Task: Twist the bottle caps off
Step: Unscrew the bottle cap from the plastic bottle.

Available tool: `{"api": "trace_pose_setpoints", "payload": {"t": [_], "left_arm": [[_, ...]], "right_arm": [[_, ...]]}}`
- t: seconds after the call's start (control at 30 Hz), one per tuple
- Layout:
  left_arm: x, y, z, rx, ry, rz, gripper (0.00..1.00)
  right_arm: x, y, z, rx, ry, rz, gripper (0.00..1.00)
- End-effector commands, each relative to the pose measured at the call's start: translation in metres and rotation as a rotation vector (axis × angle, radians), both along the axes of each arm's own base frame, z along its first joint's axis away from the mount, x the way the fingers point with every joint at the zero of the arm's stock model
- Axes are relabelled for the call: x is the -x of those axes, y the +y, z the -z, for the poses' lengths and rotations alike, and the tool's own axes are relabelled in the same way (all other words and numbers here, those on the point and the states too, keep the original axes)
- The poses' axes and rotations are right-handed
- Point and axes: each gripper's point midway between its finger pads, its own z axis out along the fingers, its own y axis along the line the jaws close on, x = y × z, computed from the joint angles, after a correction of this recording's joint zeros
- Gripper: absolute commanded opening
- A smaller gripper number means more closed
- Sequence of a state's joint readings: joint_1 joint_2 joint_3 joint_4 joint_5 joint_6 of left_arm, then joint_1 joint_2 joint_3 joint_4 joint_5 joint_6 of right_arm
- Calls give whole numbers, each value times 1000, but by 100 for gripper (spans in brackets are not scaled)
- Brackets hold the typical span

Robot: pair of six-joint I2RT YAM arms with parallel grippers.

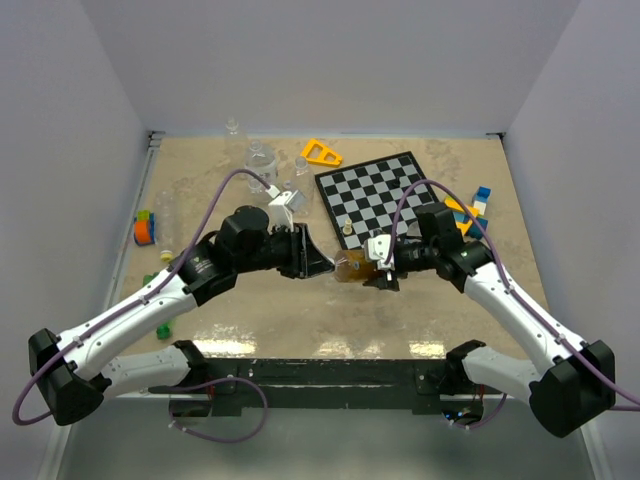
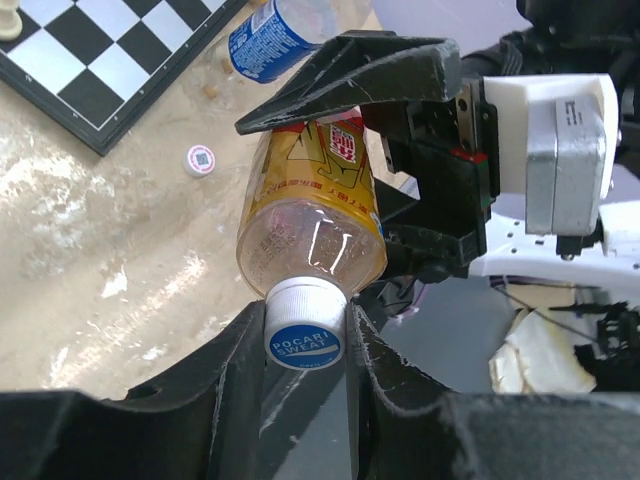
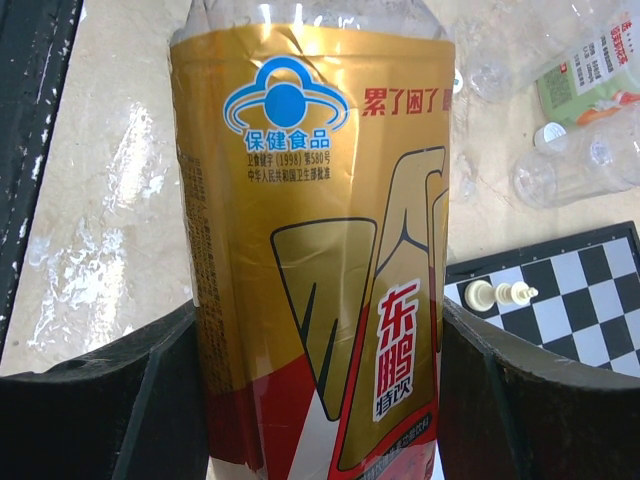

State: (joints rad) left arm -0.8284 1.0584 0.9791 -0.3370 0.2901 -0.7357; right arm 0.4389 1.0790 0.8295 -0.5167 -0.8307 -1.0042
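Note:
An amber-brown bottle (image 1: pixel 350 267) with a gold and red label (image 3: pixel 310 250) hangs tilted above the table between both arms. My left gripper (image 1: pixel 326 266) is shut on its bottle cap (image 2: pixel 305 325), which is white with a blue printed top. The two dark fingers (image 2: pixel 235 370) press the cap's sides in the left wrist view. My right gripper (image 1: pixel 381 262) is shut on the bottle's body (image 2: pixel 310 210), with a pad (image 3: pixel 170 400) against each side of the label. The bottle's base is hidden.
A chessboard (image 1: pixel 380 195) lies behind the bottle with one pale piece (image 3: pixel 500 294) on it. A loose white cap (image 2: pixel 200 160) and a blue-label bottle (image 2: pixel 275 35) lie by its edge. Clear bottles (image 1: pixel 262 160), an orange triangle (image 1: pixel 321 152), coloured blocks (image 1: pixel 475 205) and a tape roll (image 1: pixel 146 230) ring the table.

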Motion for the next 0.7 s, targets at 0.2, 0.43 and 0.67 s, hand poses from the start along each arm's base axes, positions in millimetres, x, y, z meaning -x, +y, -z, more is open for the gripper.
{"api": "trace_pose_setpoints", "payload": {"t": [0.2, 0.43, 0.67], "left_arm": [[2, 7, -55, 169, -15, -78, 75], [2, 42, -71, 86, -270, -97, 100], [9, 93, -53, -62, -630, -99, 100]], "right_arm": [[0, -6, 8, 40, 9, 15, 6], [1, -6, 8, 41, 8, 14, 6], [1, -6, 8, 39, 9, 12, 6]]}}
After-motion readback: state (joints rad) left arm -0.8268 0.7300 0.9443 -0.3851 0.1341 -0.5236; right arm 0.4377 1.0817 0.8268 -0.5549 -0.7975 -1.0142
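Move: The bottle cap is already between the left fingers, right at the hand point, with the bottle's body running off to the right, its middle about 8 cm away and some 3 cm higher. On the table, roughly 20 cm below, the checkerboard's near corner lies about 6 cm to the left hand's right and 1 cm ahead; a loose cap lies 14 cm right and 3 cm back. From the right hand, which holds the bottle, the bottle cap is about 10 cm left, 1 cm ahead and 4 cm lower. Counter-clockwise as one looks along its fingers, the left hand gives the bottle cap a last few degrees of twist, then opens wide and lets go. It rises first, then draws off left as well, about 9 cm in all, its wrist rolling back some 20 degrees. The right hand keeps its grip on the bottle and sinks about 1 cm. ##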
